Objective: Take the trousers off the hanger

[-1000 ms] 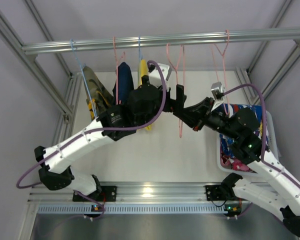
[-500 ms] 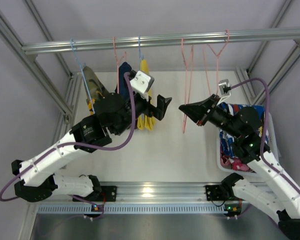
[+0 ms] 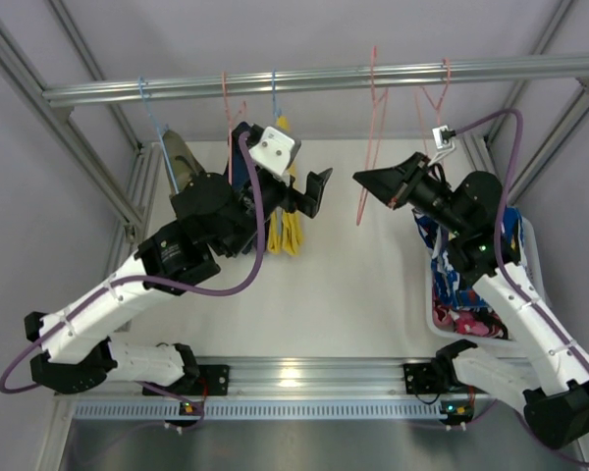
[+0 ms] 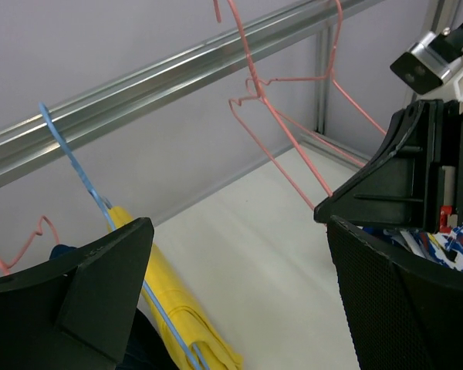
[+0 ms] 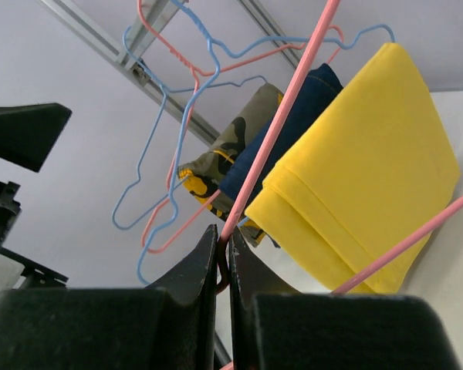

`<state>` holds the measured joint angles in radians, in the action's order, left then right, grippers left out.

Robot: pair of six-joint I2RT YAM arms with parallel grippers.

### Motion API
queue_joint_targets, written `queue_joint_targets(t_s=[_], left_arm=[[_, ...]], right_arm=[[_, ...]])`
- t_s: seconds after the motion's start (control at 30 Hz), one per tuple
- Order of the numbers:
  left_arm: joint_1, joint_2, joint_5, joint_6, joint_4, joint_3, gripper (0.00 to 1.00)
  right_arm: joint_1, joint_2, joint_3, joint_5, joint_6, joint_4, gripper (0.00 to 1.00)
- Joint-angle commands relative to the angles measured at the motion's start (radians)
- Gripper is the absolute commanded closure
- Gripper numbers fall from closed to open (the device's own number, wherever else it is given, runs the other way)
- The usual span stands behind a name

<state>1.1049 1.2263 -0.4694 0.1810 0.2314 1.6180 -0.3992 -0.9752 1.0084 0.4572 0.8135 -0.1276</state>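
Observation:
My right gripper (image 3: 357, 180) is shut on the thin wire of an empty pink hanger (image 3: 368, 137), which stands steeply with its hook end above the rail (image 3: 324, 80). The right wrist view shows both fingers (image 5: 204, 262) pinching that pink hanger (image 5: 274, 131). My left gripper (image 3: 319, 191) hangs open to the left of it, nothing between its fingers (image 4: 100, 277). The blue printed trousers (image 3: 450, 280) and the red-pink trousers (image 3: 463, 320) lie in the white basket (image 3: 433, 312) at the right, under my right arm.
Yellow (image 3: 291, 232), navy (image 3: 241, 147) and camouflage (image 3: 181, 162) garments hang on blue and pink hangers at the left of the rail. Another empty pink hanger (image 3: 433, 96) hangs at the right. Metal frame posts stand on both sides.
My right gripper has moved the pink hanger toward the rail. The left arm has drawn back to the left, its gripper staying open.

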Motion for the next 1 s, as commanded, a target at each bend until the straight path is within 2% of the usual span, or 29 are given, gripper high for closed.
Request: queue_joint_targets(t_s=[0.0, 0.13, 0.2, 0.5, 0.7, 0.8, 0.83, 0.87, 0.9, 0.97], left_arm=[[-0.002, -0.031, -0.02, 0.051, -0.075, -0.029, 0.01], [-0.002, -0.034, -0.021, 0.037, -0.076, -0.035, 0.01], [-0.007, -0.027, -0.026, 0.02, -0.073, -0.026, 0.01], [-0.046, 0.007, 0.043, -0.13, 0.118, 0.078, 0.01], [-0.103, 0.059, 0.116, -0.264, 0.316, 0.149, 0.01], [-0.125, 0.05, 0.158, -0.301, 0.339, 0.138, 0.01], [-0.14, 0.049, 0.169, -0.31, 0.341, 0.14, 0.01], [-0.181, 0.048, 0.176, -0.324, 0.344, 0.14, 0.01], [-0.203, 0.052, 0.199, -0.349, 0.361, 0.152, 0.01], [-0.269, 0.061, 0.225, -0.374, 0.391, 0.178, 0.01]], right_arm=[[0.022, -0.01, 0.078, 0.051, 0.013, -0.116, 1.0], [0.036, -0.034, 0.107, 0.051, 0.012, -0.09, 1.0], [0.068, -0.063, 0.107, 0.063, 0.07, -0.105, 1.0], [0.082, -0.068, 0.012, 0.112, 0.093, -0.133, 1.0], [0.082, 0.015, -0.073, 0.097, -0.006, -0.072, 1.0], [0.082, 0.047, -0.083, 0.092, -0.074, -0.017, 0.98], [0.082, 0.056, -0.086, 0.093, -0.092, -0.007, 0.94], [0.082, 0.062, -0.087, 0.097, -0.117, 0.005, 0.86], [0.082, 0.082, -0.08, 0.092, -0.17, 0.05, 0.59], [0.082, 0.105, -0.061, 0.074, -0.212, 0.104, 0.36]])
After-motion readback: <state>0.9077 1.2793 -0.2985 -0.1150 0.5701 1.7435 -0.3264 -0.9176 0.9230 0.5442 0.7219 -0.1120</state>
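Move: The right hand grips the near lower corner of the empty pink hanger. Its rail spot is roughly 18 cm ahead, 3 cm right and 14 cm up; the other empty hanger hangs about 18 cm right of that spot, and the yellow trousers lie some 15 cm ahead, 19 cm left and 8 cm below. From the open left hand the yellow trousers are about 17 cm ahead, 6 cm left and 18 cm below, the navy trousers some 11 cm farther left. Carry the pink hanger's hook up and forward over the rail with the right gripper, barely 2 cm each way, then lower it about 5 cm while easing back and slightly right, and open the fingers to let go of the corner. Meanwhile bring the wide-open left gripper down some 4 cm, with a little forward and left, towards the yellow trousers on the blue hanger, tipping it downward nearly 20 degrees. ##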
